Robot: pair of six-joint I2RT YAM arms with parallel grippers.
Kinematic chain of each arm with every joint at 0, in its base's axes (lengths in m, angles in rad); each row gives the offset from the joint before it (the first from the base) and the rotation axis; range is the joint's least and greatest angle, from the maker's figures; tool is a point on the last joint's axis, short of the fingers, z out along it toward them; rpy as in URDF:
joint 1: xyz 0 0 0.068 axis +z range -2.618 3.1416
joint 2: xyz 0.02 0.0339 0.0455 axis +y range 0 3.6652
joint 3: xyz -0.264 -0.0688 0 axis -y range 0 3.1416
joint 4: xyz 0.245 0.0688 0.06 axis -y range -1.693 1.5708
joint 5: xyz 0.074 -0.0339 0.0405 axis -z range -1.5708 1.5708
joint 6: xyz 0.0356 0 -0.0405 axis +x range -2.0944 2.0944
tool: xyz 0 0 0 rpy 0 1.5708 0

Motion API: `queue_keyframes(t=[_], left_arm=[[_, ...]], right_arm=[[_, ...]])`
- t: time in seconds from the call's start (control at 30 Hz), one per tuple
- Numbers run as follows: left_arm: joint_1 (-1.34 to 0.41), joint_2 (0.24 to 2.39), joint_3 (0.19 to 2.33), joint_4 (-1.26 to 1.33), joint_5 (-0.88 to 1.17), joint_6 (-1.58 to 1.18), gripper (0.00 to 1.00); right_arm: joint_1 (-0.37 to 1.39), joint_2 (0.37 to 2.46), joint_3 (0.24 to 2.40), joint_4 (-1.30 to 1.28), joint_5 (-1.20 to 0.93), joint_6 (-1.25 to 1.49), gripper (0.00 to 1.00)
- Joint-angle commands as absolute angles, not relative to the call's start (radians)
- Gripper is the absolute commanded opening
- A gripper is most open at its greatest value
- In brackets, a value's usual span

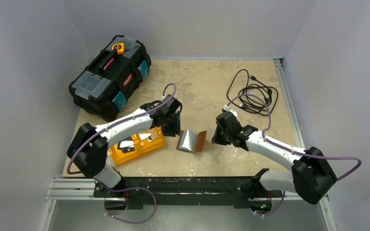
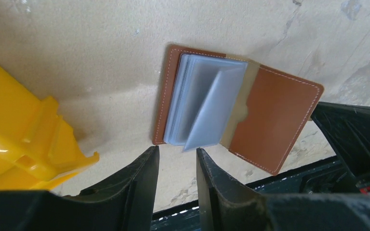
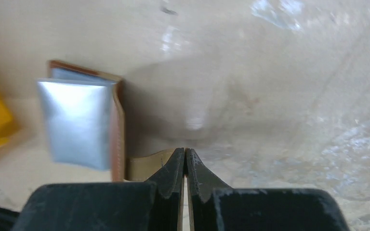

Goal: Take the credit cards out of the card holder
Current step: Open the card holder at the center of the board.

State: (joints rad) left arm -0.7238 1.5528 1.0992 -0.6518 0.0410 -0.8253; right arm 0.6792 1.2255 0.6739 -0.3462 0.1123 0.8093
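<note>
The card holder lies open on the table between my two grippers, brown leather outside with pale grey-blue sleeves fanned up. No credit cards show plainly in the sleeves. My left gripper hovers just short of the sleeves' near edge, open, with only bare table in the gap. My right gripper is shut, its tips down at the table beside the holder's tan tab. Whether it touches the tab I cannot tell. From above, the left gripper and the right gripper flank the holder.
An orange tray with flat dark-and-white items sits left of the holder, under the left arm; its corner is close to the left fingers. A black toolbox stands at the back left. A coiled black cable lies at the back right.
</note>
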Motion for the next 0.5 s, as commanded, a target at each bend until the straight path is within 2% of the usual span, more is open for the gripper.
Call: queue_keyframes(t=[0.0, 0.47], left_arm=[[-0.747, 1.589, 1.122, -0.629, 0.046, -0.816, 0.33], [-0.779, 1.704, 1.198, -0.632, 0.026, -0.837, 0.28]], right_arm=[[0.65, 1.25, 0.593, -0.323, 0.148, 0.837, 0.0], [0.595, 1.459, 0.652, -0.229, 0.207, 0.796, 0.0]])
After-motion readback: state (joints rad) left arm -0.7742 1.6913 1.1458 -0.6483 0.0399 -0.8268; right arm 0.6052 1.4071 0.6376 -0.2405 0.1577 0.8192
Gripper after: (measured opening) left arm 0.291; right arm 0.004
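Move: The card holder already lies open, its middle about 7 cm to the left hand's right, 2 cm back and 7 cm below. The same middle is some 8 cm to the right hand's left, level with it fore and aft and 5 cm lower; its tan strap reaches out to 1 cm left of that hand and about 4 cm below. The yellow organizer is roughly 16 cm to the left hand's left, 4 cm back and 8 cm down. At the strap, the right hand's shut fingers seem to bear down: they drop about 5 cm while going 3 cm right and slightly back, then slide some 3 cm forward near the board. The left hand sinks about 3 cm and shifts 2 cm right over the card pockets, its fingers staying part open; whether they touch the clear sleeve can't be told. ##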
